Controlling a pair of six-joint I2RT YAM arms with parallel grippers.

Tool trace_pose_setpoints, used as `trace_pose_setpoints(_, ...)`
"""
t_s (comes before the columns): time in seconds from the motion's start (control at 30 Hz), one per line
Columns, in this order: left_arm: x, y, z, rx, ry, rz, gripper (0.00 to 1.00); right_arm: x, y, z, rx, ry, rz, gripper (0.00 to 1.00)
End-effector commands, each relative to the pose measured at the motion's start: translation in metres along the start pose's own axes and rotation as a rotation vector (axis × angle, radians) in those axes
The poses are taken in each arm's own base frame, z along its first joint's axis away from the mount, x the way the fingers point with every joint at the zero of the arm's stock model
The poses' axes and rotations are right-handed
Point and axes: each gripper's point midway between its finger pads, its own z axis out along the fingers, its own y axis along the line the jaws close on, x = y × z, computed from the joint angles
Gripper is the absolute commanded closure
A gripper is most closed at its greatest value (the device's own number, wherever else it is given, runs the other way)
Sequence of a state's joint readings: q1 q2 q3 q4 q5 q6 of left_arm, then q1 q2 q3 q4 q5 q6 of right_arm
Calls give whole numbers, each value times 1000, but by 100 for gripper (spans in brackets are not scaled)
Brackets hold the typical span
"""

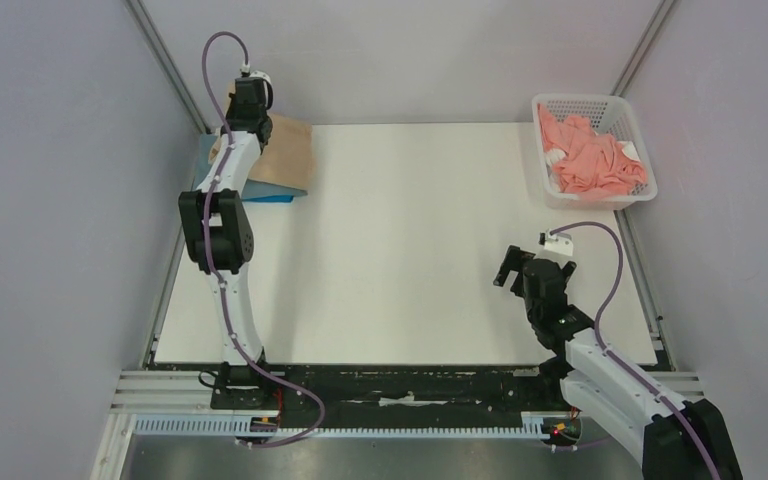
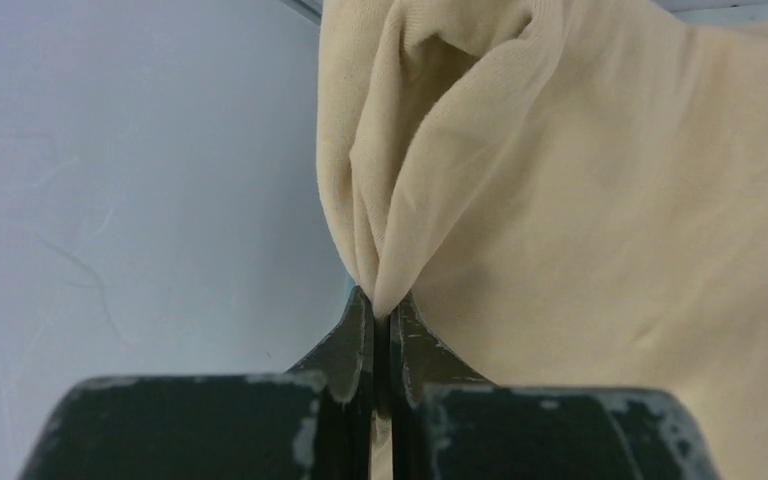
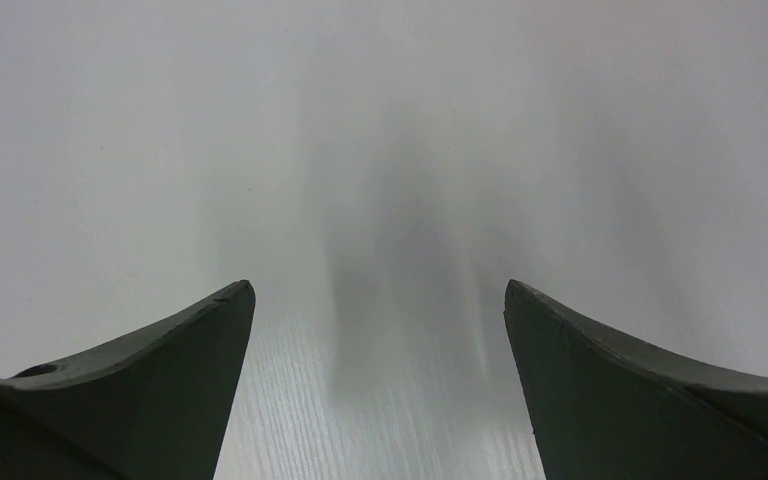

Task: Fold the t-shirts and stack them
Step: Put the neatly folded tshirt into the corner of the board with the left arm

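Note:
A tan t-shirt (image 1: 286,152) lies folded on a blue t-shirt (image 1: 272,197) at the table's far left corner. My left gripper (image 1: 247,118) reaches over that corner and is shut on a pinched fold of the tan t-shirt (image 2: 560,200), the cloth bunching up from between the jaws at the left gripper's tips (image 2: 384,310). A coral pink t-shirt (image 1: 590,158) lies crumpled in the white basket (image 1: 632,118) at the far right. My right gripper (image 1: 520,268) hovers open over bare table at the near right, and between the right gripper's tips (image 3: 380,300) there is only tabletop.
Grey walls and metal frame rails close in the table (image 1: 410,250) on the left, back and right. A black rail (image 1: 390,385) with both arm bases runs along the near edge. The left arm's elbow (image 1: 216,232) stands over the table's left edge.

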State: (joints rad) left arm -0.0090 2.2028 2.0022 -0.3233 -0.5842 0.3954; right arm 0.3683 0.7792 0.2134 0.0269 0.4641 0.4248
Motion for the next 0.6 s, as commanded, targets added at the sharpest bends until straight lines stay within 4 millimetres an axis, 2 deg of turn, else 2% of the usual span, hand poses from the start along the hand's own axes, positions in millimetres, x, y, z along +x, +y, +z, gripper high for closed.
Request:
trace_pose_setpoints(0.0, -6, 27, 29, -98, -54, -14, 98, -15, -1, 3, 27, -42, -2, 2)
trace_pose_setpoints(0.1, 11, 31, 48, -128, -1, -10, 98, -13, -2, 5, 37, -28, -12, 2)
trace_pose_setpoints(0.13, 16, 37, 53, -157, 17, -19, 91, -11, -2, 5, 39, -22, -16, 2)
trace_pose_setpoints(0.2, 26, 46, 58, -217, 53, -24, 89, -9, -3, 6, 41, -15, -21, 2)
trace_pose_setpoints(0.27, 30, 51, 57, -239, 65, -48, 81, -10, -3, 6, 43, -15, -26, 2)
trace_pose_setpoints(0.37, 24, 62, 45, -260, 61, -130, 31, -13, -2, 4, 38, -26, -20, 2)
trace_pose_setpoints(0.4, 21, 64, 40, -251, 57, -166, 24, -14, -1, 4, 29, -28, -19, 2)
trace_pose_setpoints(0.5, 6, 61, 19, -157, 35, -299, 22, -17, 2, 1, 8, -35, -15, 2)
trace_pose_setpoints(0.57, -6, 52, 0, -48, 14, -390, 21, -20, 4, -2, -8, -46, -9, 2)
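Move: The left hand holds the tan t-shirt by its left edge; the rest of the shirt hangs about 14 cm to the right and 3 cm back. The grey-blue folded stack in the board's far left corner is centred roughly 4 cm right, 3 cm back and 17 cm below, with the blue board's near edge some 14 cm back and 11 cm right. From the right hand the stack lies about 33 cm ahead and 68 cm left. The left hand lowers the shirt edge about 7 cm, moving 7 cm left, opens, lets go and rises slightly. ##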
